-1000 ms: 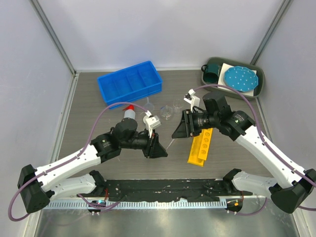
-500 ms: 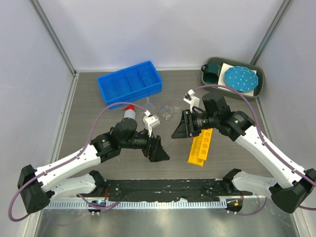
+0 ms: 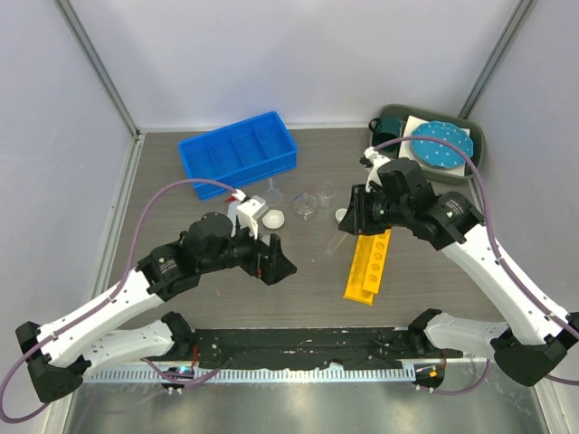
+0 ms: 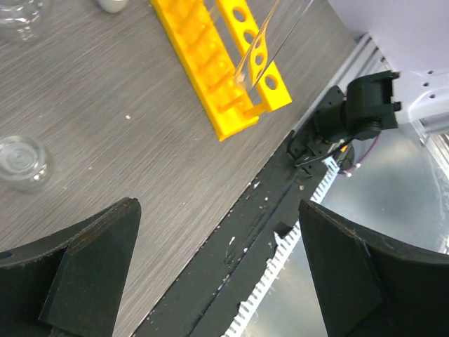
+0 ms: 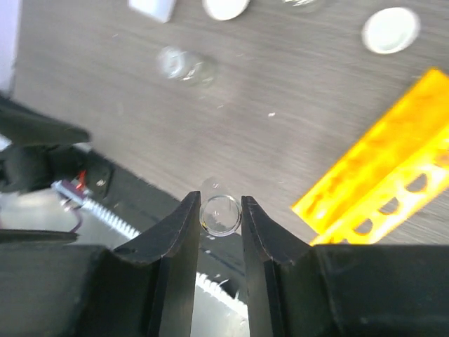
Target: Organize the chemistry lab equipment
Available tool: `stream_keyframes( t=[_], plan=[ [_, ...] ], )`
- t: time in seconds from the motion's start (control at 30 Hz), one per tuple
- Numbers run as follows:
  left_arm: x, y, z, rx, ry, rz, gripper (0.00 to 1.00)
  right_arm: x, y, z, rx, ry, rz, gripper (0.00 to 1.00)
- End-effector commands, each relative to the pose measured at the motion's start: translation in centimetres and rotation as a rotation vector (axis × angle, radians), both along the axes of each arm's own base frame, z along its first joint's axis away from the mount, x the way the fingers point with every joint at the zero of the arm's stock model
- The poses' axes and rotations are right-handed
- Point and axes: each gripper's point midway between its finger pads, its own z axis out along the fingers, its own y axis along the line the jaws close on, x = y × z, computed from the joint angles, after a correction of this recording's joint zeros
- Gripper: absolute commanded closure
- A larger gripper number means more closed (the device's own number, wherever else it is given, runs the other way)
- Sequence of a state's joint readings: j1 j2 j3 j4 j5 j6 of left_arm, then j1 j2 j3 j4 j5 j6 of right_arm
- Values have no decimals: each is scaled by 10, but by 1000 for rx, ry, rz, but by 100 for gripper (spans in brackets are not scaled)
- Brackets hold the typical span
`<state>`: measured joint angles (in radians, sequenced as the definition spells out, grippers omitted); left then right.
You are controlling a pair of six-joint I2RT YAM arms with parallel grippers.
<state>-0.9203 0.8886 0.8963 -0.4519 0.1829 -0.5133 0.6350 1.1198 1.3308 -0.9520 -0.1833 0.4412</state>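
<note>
My right gripper (image 3: 349, 222) is shut on a clear glass tube (image 3: 329, 243), seen end-on between the jaws in the right wrist view (image 5: 220, 214). The tube hangs tilted just left of the yellow holed rack (image 3: 366, 265) lying on the table. My left gripper (image 3: 279, 259) stands wide open and holds nothing (image 4: 231, 274), a little left of the tube. In the left wrist view the tube (image 4: 261, 43) crosses above the rack (image 4: 214, 63). Two small white dishes (image 3: 273, 218) (image 3: 342, 215), two clear beakers (image 3: 306, 205) (image 3: 324, 192) and a funnel (image 3: 271, 191) stand behind. The squeeze bottle's red nozzle (image 3: 237, 193) and part of its whitish body show past the left arm.
A blue divided bin (image 3: 237, 149) sits at the back left. At the back right a green tray (image 3: 478, 158) holds a teal mug (image 3: 389, 127) and a blue dotted plate (image 3: 441, 145). A black strip (image 3: 298, 342) runs along the near edge.
The left gripper opened, let go of the tube and drew back to the left. The right gripper, still holding the tube, moved right and toward the back.
</note>
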Motion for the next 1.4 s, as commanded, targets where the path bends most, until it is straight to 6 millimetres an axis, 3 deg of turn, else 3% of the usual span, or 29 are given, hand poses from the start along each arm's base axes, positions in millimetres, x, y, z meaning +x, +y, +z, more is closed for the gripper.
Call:
stream_keyframes(
  t=[0.0, 0.33, 0.53, 1.37],
  plan=[
    [8, 19, -2, 60, -16, 85, 1, 23, -50, 5, -208, -105, -200, 78],
    [5, 27, -13, 64, 4, 111, 2, 33, -105, -16, -385, -109, -439, 78],
    [6, 32, -22, 103, 18, 136, 3, 35, -113, -28, -427, -90, -479, 79],
    [5, 28, -20, 103, 14, 111, 3, 46, -125, -55, -511, -83, -539, 79]
  ],
)
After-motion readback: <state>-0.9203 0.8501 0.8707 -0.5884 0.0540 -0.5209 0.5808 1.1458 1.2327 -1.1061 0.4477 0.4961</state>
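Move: The right hand already holds a test tube, pointing forward-left and down. The middle of the yellow test tube rack lies about 9 cm to its right, some 3 cm ahead and roughly 22 cm below. The small white cup stands on the table about 18 cm straight ahead, almost level sideways, and the glass flask some 21 cm ahead and 12 cm left. From the empty left hand, the rack is about 28 cm right, 9 cm ahead and 21 cm below. Carry the held tube right about 12 cm to over the rack's row of holes, sinking some 6 cm and easing a little forward, quick at first and then slowing. Roll the wrist left side down while turning it clockwise about 30 degrees, so the fingers point forward and down; keep the grip. Draw the open left gripper 3 cm left and 3 cm down, away from the rack. ##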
